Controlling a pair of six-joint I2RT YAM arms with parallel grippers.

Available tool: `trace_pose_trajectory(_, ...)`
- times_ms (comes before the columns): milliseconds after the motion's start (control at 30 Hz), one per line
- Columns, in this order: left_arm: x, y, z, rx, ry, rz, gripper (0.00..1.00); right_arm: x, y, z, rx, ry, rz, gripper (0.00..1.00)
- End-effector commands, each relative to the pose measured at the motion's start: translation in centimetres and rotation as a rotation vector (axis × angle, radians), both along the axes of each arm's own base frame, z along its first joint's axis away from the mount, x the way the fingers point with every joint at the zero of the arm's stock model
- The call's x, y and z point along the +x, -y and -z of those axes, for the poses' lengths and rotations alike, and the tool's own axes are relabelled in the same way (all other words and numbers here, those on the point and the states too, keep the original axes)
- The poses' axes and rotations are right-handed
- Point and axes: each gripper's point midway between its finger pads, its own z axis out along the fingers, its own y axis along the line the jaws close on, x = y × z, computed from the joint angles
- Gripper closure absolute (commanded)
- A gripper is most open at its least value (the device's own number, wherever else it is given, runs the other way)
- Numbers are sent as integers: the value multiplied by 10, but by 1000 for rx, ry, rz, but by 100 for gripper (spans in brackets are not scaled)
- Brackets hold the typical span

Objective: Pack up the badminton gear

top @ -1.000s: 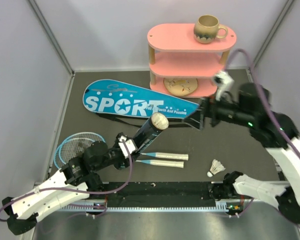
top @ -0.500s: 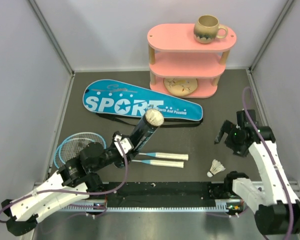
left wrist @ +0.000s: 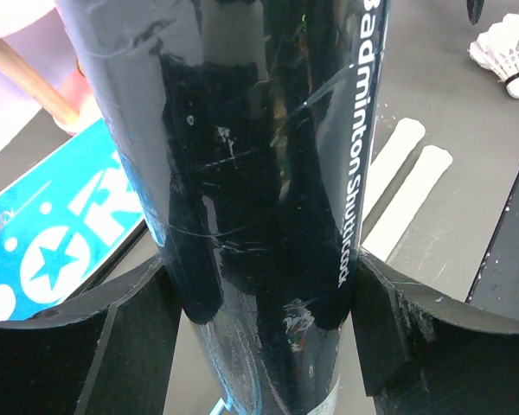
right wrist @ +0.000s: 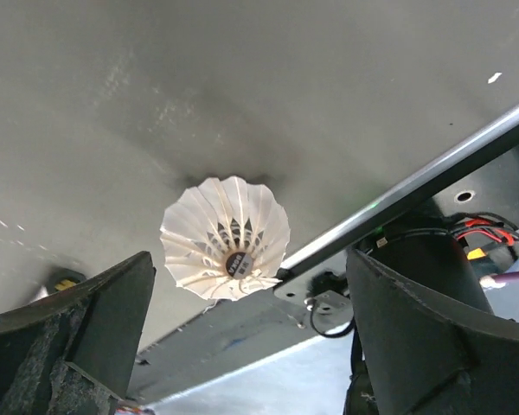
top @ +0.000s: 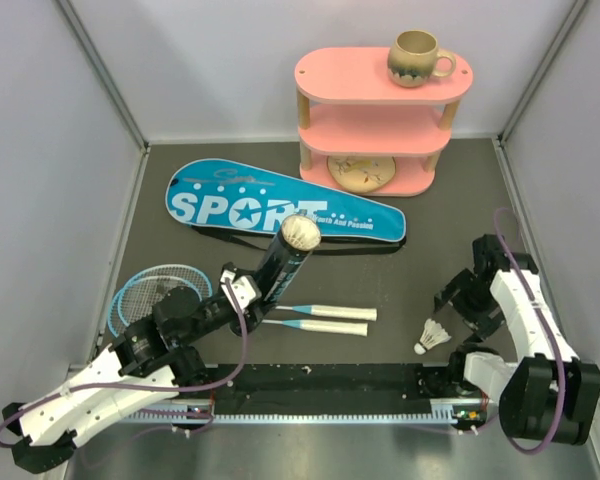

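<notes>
The long black tube [top: 277,262] stands tilted above the table with a white shuttlecock [top: 300,233] in its open top. My left gripper [top: 245,293] is shut on the tube's lower part. In the left wrist view the tube [left wrist: 242,173] fills the space between both fingers of that gripper [left wrist: 259,324]. Two light-blue rackets [top: 152,290] lie at the left, their white handles [top: 325,319] under the tube. The blue "SPORT" cover [top: 280,208] lies behind them. A loose shuttlecock [top: 435,334] lies at the right front. My right gripper [top: 460,304] hovers open just behind this shuttlecock [right wrist: 227,238], its jaws [right wrist: 251,298] wide apart.
A pink three-tier shelf [top: 380,120] stands at the back with a beige mug [top: 418,57] on top and a flat plate [top: 361,171] on its bottom tier. Grey walls close in both sides. A black rail [top: 320,378] runs along the near edge.
My right arm has swung down from beside the shelf to low over the loose shuttlecock at the right front. The left gripper and the tube have shifted slightly left.
</notes>
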Motion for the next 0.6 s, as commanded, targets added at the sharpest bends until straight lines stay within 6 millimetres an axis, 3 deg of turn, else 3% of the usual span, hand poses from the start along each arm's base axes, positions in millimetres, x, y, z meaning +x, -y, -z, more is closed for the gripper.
trace_pose_trajectory(0,-1,2,-53,-157,81,7,100,6,17,-8,-86,78,148,11)
trace_pose_trajectory(100,-6,6,-53,-159,80,40,100,8,14,-9,-74,100,165,20)
trace_pose_trajectory(467,-3,8,-47,-135,72,34,100,0,-12,6,41,-51,17,19)
trace_pose_trajectory(500,-2,8,-46,-132,70,32,100,-2,-16,9,60,-67,13,21)
trace_pose_trajectory(567,-3,9,-45,-129,67,35,100,0,-26,10,123,-63,2,40)
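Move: The last shuttlecock lies on the table about 2 cm back and 4 cm left of the downward-pointing right hand, roughly 3 cm below it. Beyond it, the racket grips are some 26 cm left of the hand and 2 cm farther out; the near table edge runs about 6 cm behind the shuttlecock. For the left hand, which holds the tube, the shuttlecock is about 37 cm right, 8 cm back and 17 cm lower. The right hand, pointing down just beside the shuttlecock, first eases about 1 cm to the right with a slight rise, then turns back and travels nearly 2 cm left while sinking some 1.5 cm towards the feather skirt. Its wide-open fingers narrow by about a quarter on either side of the skirt and seem just to reach the feathers, while the left hand stays put and keeps its grip on the upward-tilted tube. ##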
